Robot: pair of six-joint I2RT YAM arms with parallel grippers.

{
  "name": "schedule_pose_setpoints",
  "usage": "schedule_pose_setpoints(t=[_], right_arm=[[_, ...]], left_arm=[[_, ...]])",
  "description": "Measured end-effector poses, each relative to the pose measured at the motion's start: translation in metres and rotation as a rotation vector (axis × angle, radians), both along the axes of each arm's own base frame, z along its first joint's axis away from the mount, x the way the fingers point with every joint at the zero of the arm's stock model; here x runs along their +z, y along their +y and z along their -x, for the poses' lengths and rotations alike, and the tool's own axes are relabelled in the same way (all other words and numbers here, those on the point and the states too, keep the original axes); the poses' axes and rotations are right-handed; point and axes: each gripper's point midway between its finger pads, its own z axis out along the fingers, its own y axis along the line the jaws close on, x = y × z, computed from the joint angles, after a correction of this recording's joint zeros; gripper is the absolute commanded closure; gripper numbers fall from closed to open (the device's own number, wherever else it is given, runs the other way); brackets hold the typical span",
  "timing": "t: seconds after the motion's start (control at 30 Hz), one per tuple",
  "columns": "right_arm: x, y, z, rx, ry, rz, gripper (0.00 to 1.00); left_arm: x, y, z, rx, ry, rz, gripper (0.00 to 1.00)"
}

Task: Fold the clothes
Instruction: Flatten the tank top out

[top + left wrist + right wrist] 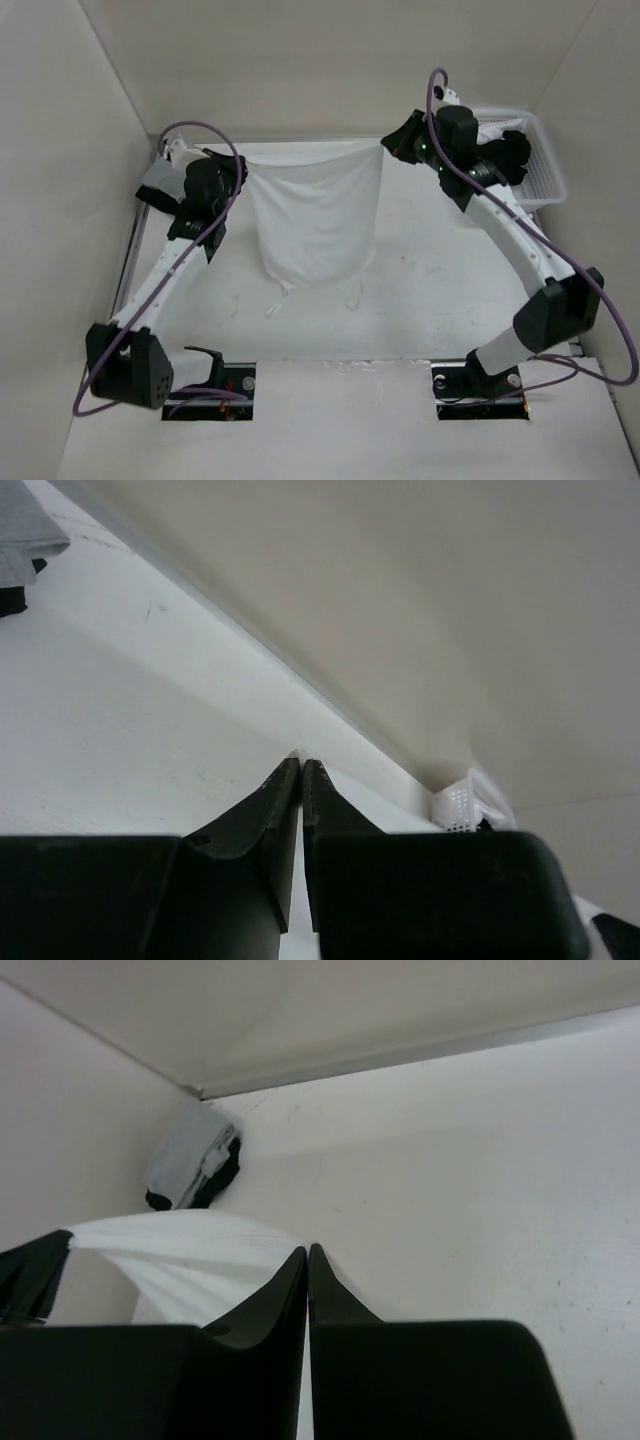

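Note:
The clothes [315, 215], a plain white garment, hang stretched between my two grippers near the back of the table. The lower edge droops toward the tabletop, and two thin cords [275, 305] trail below it. My left gripper [243, 165] is shut on the upper left corner. In the left wrist view only a sliver of white shows at the tips of that gripper [301, 762]. My right gripper [388, 148] is shut on the upper right corner. The right wrist view shows the white cloth [190, 1260] running leftward from the closed jaws of the right gripper [307, 1250].
A grey-and-black cloth stack [160, 182] lies in the back left corner, also seen as the cloth stack [190, 1170] in the right wrist view. A white perforated basket [540, 165] with dark cloth inside stands at the back right. Walls enclose the table on three sides.

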Motion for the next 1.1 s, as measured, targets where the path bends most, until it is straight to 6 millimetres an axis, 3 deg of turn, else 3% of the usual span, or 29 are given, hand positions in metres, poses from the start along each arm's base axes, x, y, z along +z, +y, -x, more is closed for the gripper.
schedule_pose_setpoints(t=[0.07,0.17,0.3,0.4,0.47,0.53,0.57,0.67,0.77,0.83,0.93,1.0,1.1], right_arm=[[0.010,0.000,-0.022,-0.001,-0.006,-0.015,0.95],[0.045,-0.002,-0.034,0.000,-0.061,-0.039,0.95],[0.094,-0.005,-0.020,0.014,-0.162,-0.075,0.95],[0.099,-0.010,-0.001,0.016,-0.198,-0.089,0.94],[0.078,-0.012,0.015,0.019,-0.177,-0.092,0.94],[0.041,-0.011,0.030,0.023,-0.131,-0.089,0.94],[0.016,-0.008,0.039,0.032,-0.095,-0.084,0.94],[-0.070,0.002,0.067,0.063,0.043,-0.057,0.94],[-0.166,0.004,0.105,0.080,0.214,-0.019,0.96],[-0.217,-0.001,0.132,0.080,0.313,0.002,0.96],[-0.271,-0.009,0.175,0.080,0.415,0.026,0.96],[-0.290,-0.007,0.203,0.103,0.448,0.031,0.96],[-0.295,0.005,0.239,0.161,0.443,0.008,0.96]], left_arm=[[-0.002,-0.001,-0.021,-0.010,0.022,0.001,0.96],[0.033,-0.002,-0.036,-0.024,-0.041,0.014,0.96],[0.095,-0.001,-0.030,-0.040,-0.199,0.030,0.95],[0.107,-0.001,-0.016,-0.050,-0.260,0.039,0.95],[0.087,-0.002,-0.007,-0.059,-0.250,0.043,0.95],[0.039,-0.004,0.003,-0.066,-0.185,0.050,0.95],[0.011,-0.004,0.007,-0.068,-0.140,0.052,0.95],[-0.100,-0.002,0.034,-0.073,0.076,0.043,0.95],[-0.180,0.003,0.076,-0.083,0.248,0.032,0.95],[-0.203,0.004,0.100,-0.097,0.287,0.039,0.95],[-0.210,0.001,0.124,-0.135,0.271,0.070,0.95],[-0.209,-0.004,0.136,-0.167,0.253,0.103,0.95],[-0.205,-0.014,0.156,-0.219,0.226,0.174,0.95]])
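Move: Both hands already hold the tank top's hem, with its body and straps hanging below and trailing back. The bare table where it will be laid is centred about 11 cm back, 15 cm right and 32 cm below the left hand, and 13 cm back, 17 cm left and 34 cm below the right hand. The grey folded stack lies some 6 cm ahead and 14 cm left of the left hand; the basket lies about 9 cm ahead and 27 cm right of the right hand, both far below. With the fingers kept shut on the hem's two corners, both hands fling the tank top together: a short reach forward and up, cresting about 10 cm higher, then a fast sweep down and back towards the bases over the bare table. The left hand ends roughly 20 cm lower and 15 cm back from its start, levelling off above the table while still drawing back, while the right goes nearly 30 cm down and 24 cm back to close over the table, both wrists tipping downward on the way down. ##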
